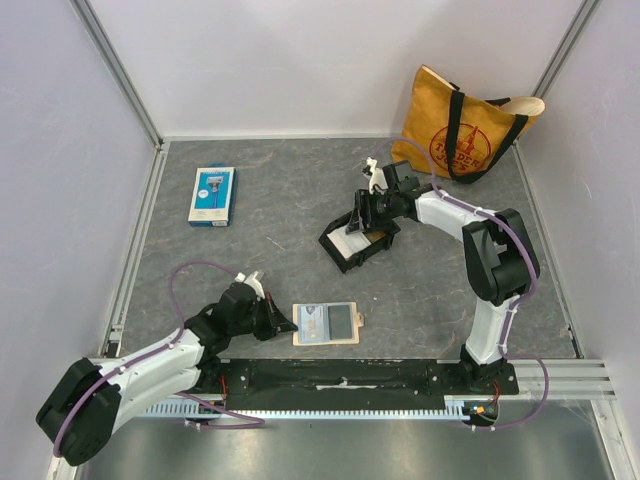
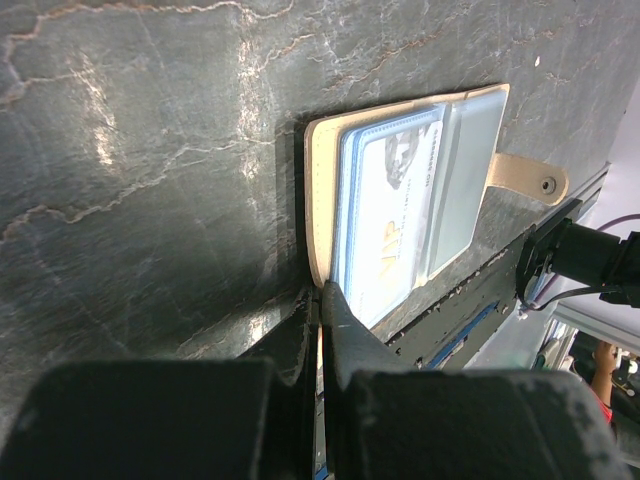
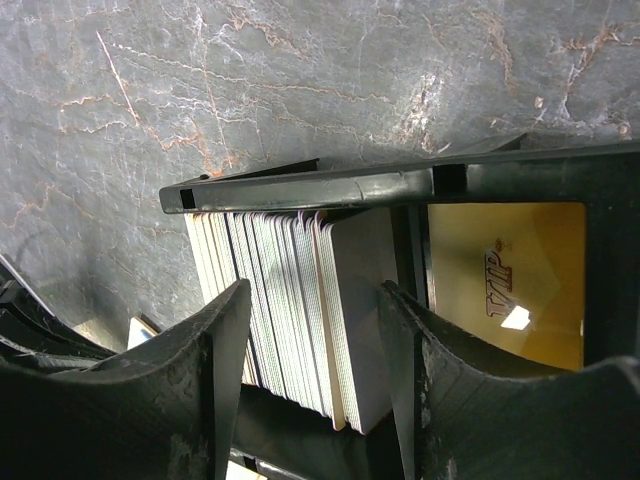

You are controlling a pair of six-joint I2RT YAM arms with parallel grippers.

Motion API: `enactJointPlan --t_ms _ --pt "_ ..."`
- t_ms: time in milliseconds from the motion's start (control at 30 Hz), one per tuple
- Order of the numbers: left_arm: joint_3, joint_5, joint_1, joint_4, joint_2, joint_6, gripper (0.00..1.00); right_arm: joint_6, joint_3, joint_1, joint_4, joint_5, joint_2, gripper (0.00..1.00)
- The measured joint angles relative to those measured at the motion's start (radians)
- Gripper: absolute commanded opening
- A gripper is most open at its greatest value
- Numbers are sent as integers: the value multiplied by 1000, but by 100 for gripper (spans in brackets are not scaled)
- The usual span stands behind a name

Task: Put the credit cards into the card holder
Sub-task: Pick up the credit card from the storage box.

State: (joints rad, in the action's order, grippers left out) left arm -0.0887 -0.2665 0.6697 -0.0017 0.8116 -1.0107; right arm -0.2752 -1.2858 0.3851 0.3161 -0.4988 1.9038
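The tan card holder (image 1: 325,324) lies open near the table's front edge, with a light card (image 2: 385,230) behind its clear slot and its side tab (image 2: 528,177) pointing away. My left gripper (image 2: 322,292) is shut on the holder's left edge, and a strip of tan shows between the fingers. In the black tray (image 3: 300,183), a stack of credit cards (image 3: 290,290) stands on edge. My right gripper (image 3: 314,305) is part open over that stack, its left finger over the cards with some showing beyond it. A gold card (image 3: 505,275) lies flat in the tray's other compartment.
A blue-and-white flat package (image 1: 212,195) lies at the back left. A yellow tote bag (image 1: 465,125) leans in the back right corner. The black tray (image 1: 338,256) sits mid-table under the right gripper (image 1: 362,222). Walls and metal rails (image 1: 350,375) border the table.
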Motion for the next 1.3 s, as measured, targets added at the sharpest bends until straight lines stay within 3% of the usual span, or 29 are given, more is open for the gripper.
enactJointPlan --t_ms 333,667,1300 --pt "0 0 0 5 6 0 2 5 0 -6 0 -2 -7 50" --pt "0 0 0 5 7 0 2 6 0 -16 0 2 -13 29" --pt "0 -4 0 35 32 0 2 10 0 -37 1 78 -30 8"
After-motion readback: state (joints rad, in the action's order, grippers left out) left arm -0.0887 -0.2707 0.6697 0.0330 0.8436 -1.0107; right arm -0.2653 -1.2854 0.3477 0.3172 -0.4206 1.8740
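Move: The right hand's open fingers straddle the end card of the upright white row in the storage box; that card's middle is about 1 cm ahead, 1 cm to the right and 2 cm below the hand point. The rest of the row lies roughly 2 cm back and 2 cm left, and the gold card some 2 cm ahead and 4 cm right. From the left hand the end card is about 25 cm ahead and 15 cm right. The right hand steadily closes its half-open fingers almost shut while easing to its right and forward, about 3 cm in all, away from the white row towards the gold card, with the larger part of that travel coming late as the fingers narrow. It rises only some half a centimetre and turns barely 5 degrees, and by the end the fingertips have begun to pinch the row's end card between them, face to face near its upper edge, still down inside the box. ##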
